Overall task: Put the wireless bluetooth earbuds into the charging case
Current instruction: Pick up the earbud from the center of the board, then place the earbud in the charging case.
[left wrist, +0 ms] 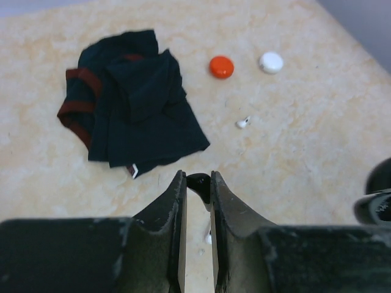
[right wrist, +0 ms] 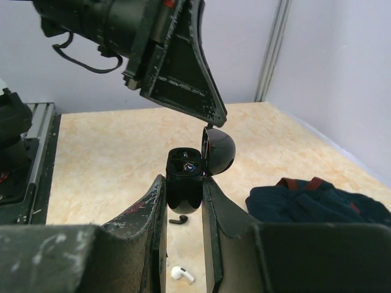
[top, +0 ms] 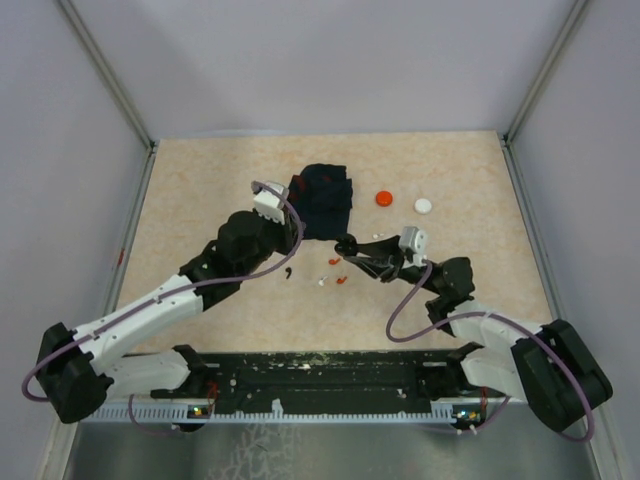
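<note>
My right gripper [right wrist: 184,186] is shut on the black charging case [right wrist: 183,177], held upright above the table with its lid open; the top view shows it [top: 346,245] at mid-table. My left gripper [left wrist: 197,181] is shut on a black earbud [left wrist: 199,183] at its fingertips. In the right wrist view its fingertips [right wrist: 212,117] hang just above the open lid. Loose earbuds lie on the table: black [top: 288,272], white [top: 322,282], red [top: 340,280], and another white one [left wrist: 243,122]. Black [right wrist: 179,219] and white [right wrist: 182,273] ones show under the case.
A dark navy cloth with red trim [top: 322,200] lies crumpled behind the left gripper. An orange disc [top: 384,198] and a white disc [top: 423,206] lie at the back right. Grey walls enclose the table.
</note>
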### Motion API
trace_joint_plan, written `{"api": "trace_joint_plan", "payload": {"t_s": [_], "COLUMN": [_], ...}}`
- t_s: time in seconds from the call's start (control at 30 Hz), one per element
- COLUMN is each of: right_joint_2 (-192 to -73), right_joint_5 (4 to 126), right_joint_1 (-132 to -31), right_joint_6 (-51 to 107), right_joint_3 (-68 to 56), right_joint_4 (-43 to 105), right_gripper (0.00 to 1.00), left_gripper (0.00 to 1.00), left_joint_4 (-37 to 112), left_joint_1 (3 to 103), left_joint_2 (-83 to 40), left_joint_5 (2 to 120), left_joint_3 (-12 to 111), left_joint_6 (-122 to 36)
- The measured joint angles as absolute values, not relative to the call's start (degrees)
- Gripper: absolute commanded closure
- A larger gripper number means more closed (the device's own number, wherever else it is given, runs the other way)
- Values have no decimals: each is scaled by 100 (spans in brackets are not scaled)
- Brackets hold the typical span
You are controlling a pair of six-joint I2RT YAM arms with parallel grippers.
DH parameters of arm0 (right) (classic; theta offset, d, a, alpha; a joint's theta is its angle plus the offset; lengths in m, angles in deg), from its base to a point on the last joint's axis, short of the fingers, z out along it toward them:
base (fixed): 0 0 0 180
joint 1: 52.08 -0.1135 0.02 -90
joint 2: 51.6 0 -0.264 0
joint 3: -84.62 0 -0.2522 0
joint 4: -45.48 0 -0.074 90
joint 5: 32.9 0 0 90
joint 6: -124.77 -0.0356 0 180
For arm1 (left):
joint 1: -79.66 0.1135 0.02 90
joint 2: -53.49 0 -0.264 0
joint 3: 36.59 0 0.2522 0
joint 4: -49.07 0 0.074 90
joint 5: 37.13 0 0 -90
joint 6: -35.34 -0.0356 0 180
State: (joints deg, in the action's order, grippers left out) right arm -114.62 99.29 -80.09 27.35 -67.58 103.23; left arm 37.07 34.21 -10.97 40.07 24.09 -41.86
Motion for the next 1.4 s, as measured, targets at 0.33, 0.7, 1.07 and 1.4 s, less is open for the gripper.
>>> {"api": "trace_joint_plan", "payload": {"t_s": [0.33,0.7,1.07,1.4], "right_joint_2": [-11548,-11967,-12262,-12262], "right_joint_5": [9542,9215,9188,9195], "right_joint_1": [-8009,-8009,-8009,-8009], "right_joint_6": [2927,3010,3006,3006], "right_joint_3": [-6725,-6725,-6725,-6725], "right_joint_4": [10845,11558,12102,12117], "right_gripper": [100,100,100,100], "left_gripper": [86,87,87,87], "left_joint_4": [4747,5482,5925,6159], "left_joint_1": [2636,2240,1923,1689], "left_joint_2": [-833,-748,-872,-1292], "left_joint_5": [3291,3262,3476,3500], "left_joint_3": [2407,2407,2407,2413], "left_joint_6": [-4606,-4547,-4549,-4636]}}
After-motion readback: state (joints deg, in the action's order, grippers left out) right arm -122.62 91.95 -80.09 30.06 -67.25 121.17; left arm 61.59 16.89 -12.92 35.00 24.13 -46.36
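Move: I already hold the black earbud in my left hand and the open charging case in my right. From my left hand the case is about 11 cm to the right, 5 cm back and roughly 3 cm higher. On the board some 22 cm below, the other black earbud lies level and 5 cm left, a white earbud 2 cm back and 3 cm right. For my right hand, the held earbud is about 6 cm ahead, 12 cm left and 3 cm lower. My left hand carries the pinched earbud up about 10 cm while swinging some 9 cm right and 6 cm back to the case. It rolls and tips its fingers up, turning a little clockwise, then sinks a centimetre or two beside the case mouth. My right hand keeps its grip, bringing the case forward and up about 4 cm and tilting it slightly, then holds still. ##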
